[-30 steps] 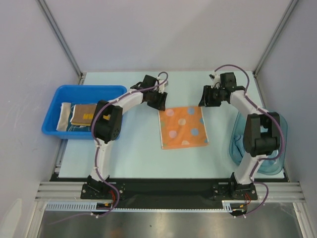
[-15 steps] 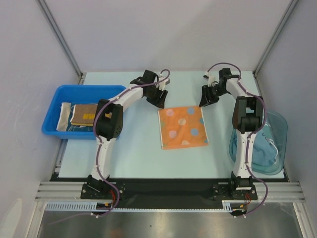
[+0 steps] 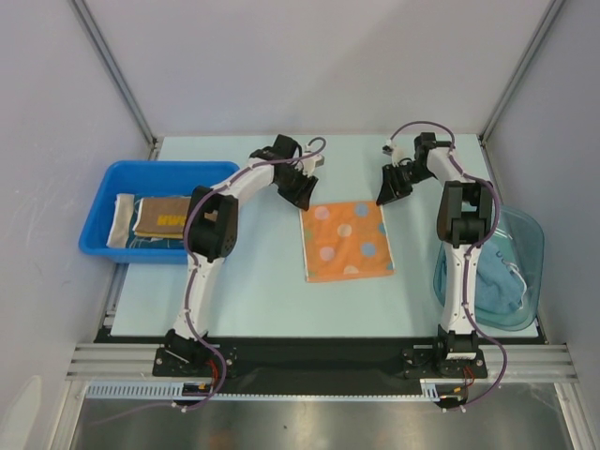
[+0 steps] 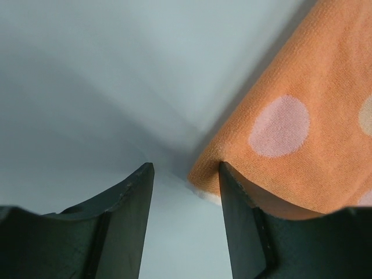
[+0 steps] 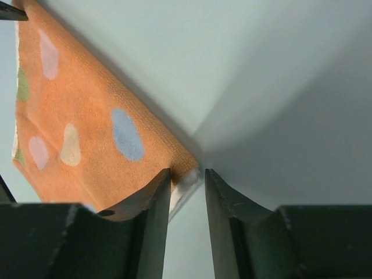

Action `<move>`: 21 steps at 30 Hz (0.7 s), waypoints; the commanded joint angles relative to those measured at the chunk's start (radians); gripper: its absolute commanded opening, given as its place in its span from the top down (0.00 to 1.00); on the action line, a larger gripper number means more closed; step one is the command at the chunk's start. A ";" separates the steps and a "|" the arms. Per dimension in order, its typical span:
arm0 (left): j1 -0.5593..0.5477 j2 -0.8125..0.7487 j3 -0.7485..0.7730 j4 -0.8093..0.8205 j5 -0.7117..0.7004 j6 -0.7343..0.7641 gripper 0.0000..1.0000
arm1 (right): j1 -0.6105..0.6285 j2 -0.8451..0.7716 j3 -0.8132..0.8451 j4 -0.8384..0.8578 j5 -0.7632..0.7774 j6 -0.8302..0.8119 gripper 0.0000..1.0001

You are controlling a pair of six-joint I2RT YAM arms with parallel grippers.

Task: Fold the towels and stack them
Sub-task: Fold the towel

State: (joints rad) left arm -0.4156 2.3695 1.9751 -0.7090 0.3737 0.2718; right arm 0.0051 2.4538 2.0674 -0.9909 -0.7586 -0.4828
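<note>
An orange towel with pale dots (image 3: 347, 239) lies spread flat mid-table. My left gripper (image 3: 302, 199) is low at its far left corner. In the left wrist view the gripper (image 4: 186, 174) is open, and the orange towel (image 4: 290, 122) has its corner against the inner side of the right fingertip (image 4: 232, 192). My right gripper (image 3: 384, 197) is low at the far right corner. In the right wrist view the gripper (image 5: 188, 177) is open with a narrow gap, and the orange towel (image 5: 87, 133) has its corner between the fingers.
A blue bin (image 3: 103, 202) at the left holds a folded brown towel with yellow print (image 3: 157, 216) and a pale one (image 3: 120, 220). A clear blue tub (image 3: 530, 244) at the right holds a light blue towel (image 3: 497, 286). Walls enclose the table.
The right arm's elbow has swung in from the right to stand over the tub's edge. Both grippers have settled at the towel's far corners. The towel has not moved.
</note>
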 commanded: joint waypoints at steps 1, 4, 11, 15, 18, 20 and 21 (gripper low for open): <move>0.012 0.031 0.074 -0.046 0.041 0.047 0.46 | 0.003 0.034 0.054 -0.031 -0.042 -0.040 0.66; 0.012 0.057 0.114 -0.078 0.044 0.055 0.50 | 0.003 0.048 0.076 -0.041 -0.042 -0.042 0.70; 0.012 0.080 0.146 -0.112 0.062 0.067 0.97 | 0.003 0.054 0.086 0.018 -0.036 0.015 0.91; 0.014 0.088 0.183 -0.112 0.062 0.079 1.00 | 0.003 0.036 0.068 0.040 -0.093 0.027 1.00; 0.023 0.074 0.188 -0.061 0.022 0.069 1.00 | 0.003 0.008 0.030 0.090 -0.157 0.055 1.00; 0.035 0.057 0.199 -0.026 0.024 0.069 0.99 | 0.003 -0.028 0.001 0.161 -0.183 0.078 1.00; 0.038 0.051 0.203 -0.017 0.024 0.066 1.00 | 0.004 -0.042 -0.015 0.190 -0.189 0.091 1.00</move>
State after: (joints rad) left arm -0.4046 2.4493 2.1223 -0.7906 0.4011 0.3157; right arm 0.0051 2.4939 2.0827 -0.9051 -0.8726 -0.4366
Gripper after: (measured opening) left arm 0.007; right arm 0.012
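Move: The left hand's open fingers already straddle the orange towel's far left corner, less than 1 cm below the hand point and about 1 cm to its right. The right hand's straddle the far right corner, right at the hand point and some 1 cm below. The towel's middle is about 9 cm back and 9 cm right of the left hand; the blue tray's middle is roughly 30 cm to that hand's left and 2 cm back. From the right hand, the teal basket is about 23 cm right and 15 cm back. Both hands pinch the orange towel's far corners, their fingers closing fully on the cloth, the right from a narrower gap. They stay down at the table while closing, then, gripping, draw the far edge forward about 1 cm; the right hand also works 1.5 cm or so left, towards the left hand, with a slight roll. ##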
